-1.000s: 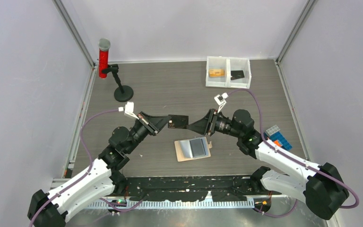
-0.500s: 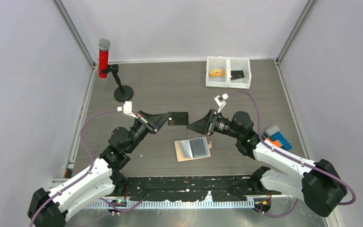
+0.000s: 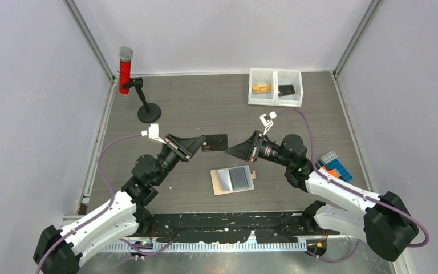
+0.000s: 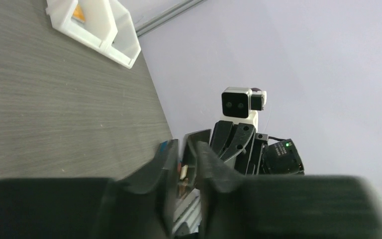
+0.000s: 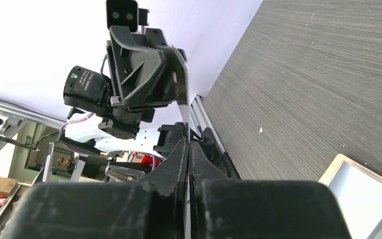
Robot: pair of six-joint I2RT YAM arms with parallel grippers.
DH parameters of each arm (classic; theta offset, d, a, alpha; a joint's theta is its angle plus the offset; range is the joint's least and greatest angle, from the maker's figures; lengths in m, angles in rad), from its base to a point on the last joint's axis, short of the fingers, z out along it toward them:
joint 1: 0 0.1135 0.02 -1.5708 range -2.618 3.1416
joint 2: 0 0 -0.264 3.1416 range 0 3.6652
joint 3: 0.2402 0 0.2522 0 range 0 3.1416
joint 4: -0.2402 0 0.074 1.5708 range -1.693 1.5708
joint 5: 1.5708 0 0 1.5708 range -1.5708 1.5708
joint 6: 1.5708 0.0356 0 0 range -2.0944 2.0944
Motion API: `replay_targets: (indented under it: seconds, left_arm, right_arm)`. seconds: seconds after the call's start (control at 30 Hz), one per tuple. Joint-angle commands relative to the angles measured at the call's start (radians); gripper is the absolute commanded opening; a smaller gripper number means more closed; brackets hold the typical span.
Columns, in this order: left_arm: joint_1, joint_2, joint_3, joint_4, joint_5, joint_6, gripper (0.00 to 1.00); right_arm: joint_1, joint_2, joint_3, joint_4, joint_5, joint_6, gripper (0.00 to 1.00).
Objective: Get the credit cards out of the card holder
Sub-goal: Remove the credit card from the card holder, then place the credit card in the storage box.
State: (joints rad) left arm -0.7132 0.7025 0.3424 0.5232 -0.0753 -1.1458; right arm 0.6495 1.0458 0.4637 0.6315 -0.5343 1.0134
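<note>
A dark credit card (image 3: 214, 142) hangs in the air between both grippers, above the table. My right gripper (image 3: 228, 151) is shut on its right end; in the right wrist view the card (image 5: 182, 99) rises edge-on out of the shut gripper (image 5: 187, 145). My left gripper (image 3: 201, 144) is at the card's left end. In the left wrist view the gripper (image 4: 185, 154) stands slightly open, with a thin gap beside the card (image 4: 192, 144). The tan card holder (image 3: 232, 180) lies open flat on the table below, grey-blue pockets up; its corner (image 5: 363, 194) shows in the right wrist view.
A white two-part bin (image 3: 275, 100) at the back holds an orange-tan card (image 3: 260, 88) and a dark card (image 3: 287, 89). A red cylinder (image 3: 125, 71) and a black stand (image 3: 148, 111) are at back left. Blue blocks (image 3: 335, 164) lie by my right arm.
My right gripper has shut on the card's right end. My left gripper's jaws have eased apart a little. The card shifted slightly left and back.
</note>
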Motion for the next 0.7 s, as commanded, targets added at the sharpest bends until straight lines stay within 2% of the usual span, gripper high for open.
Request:
replay_targets:
  seconds: [0.0,0.1,0.23,0.27,0.33,0.43,0.47,0.67]
  left_arm:
    - [-0.005,-0.025,-0.017,0.026,-0.027,0.013,0.32]
    - [-0.004,-0.064,-0.008,-0.081,-0.032,0.049,0.45]
    - [-0.003,-0.120,-0.017,-0.182,-0.048,0.075,0.70]
    - [-0.004,-0.136,-0.015,-0.213,-0.051,0.082,0.73]
    - [-0.003,-0.163,0.000,-0.305,-0.060,0.101,0.85]
    - [-0.003,-0.193,0.047,-0.460,-0.067,0.152,0.97]
    - [-0.003,-0.203,0.062,-0.502,-0.068,0.169,0.99]
    - [-0.003,-0.235,0.181,-0.793,-0.083,0.300,0.99]
  right_arm:
    - [-0.010,-0.010,0.051,0.018,0.005,-0.034,0.05]
    - [-0.039,-0.018,0.086,-0.071,0.000,-0.079,0.05]
    - [-0.110,-0.025,0.119,-0.149,-0.030,-0.138,0.05]
    - [-0.141,-0.023,0.143,-0.173,-0.041,-0.153,0.05]
    - [-0.196,-0.005,0.197,-0.265,-0.059,-0.215,0.05]
    - [-0.282,0.067,0.289,-0.452,-0.088,-0.336,0.05]
    - [-0.330,0.084,0.333,-0.485,-0.103,-0.356,0.05]
    - [-0.533,0.265,0.565,-0.760,-0.085,-0.509,0.05]
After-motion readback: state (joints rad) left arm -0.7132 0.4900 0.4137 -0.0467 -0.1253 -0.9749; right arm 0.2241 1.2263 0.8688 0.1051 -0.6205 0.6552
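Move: The right fingers pinch the black card by its near right corner, its middle some 3 cm ahead and 3 cm left of them. They are taking it to the white tray, about 38 cm ahead, 24 cm right and 23 cm below. The open card holder lies 2 cm back, 3 cm right, 24 cm down. From the left fingers, at the card's other end, the card's middle is 4 cm right and 2 cm below, level fore and aft. The left fingers spread wide to let go of the black card's left end, and that hand sinks about 5 cm while backing off to the left, rolling some 20 degrees. The right hand keeps its pinch and, speeding up, carries the card about 14 cm forward and 9 cm right towards the white tray at nearly constant height, swinging clockwise with its fingertips dipping. ##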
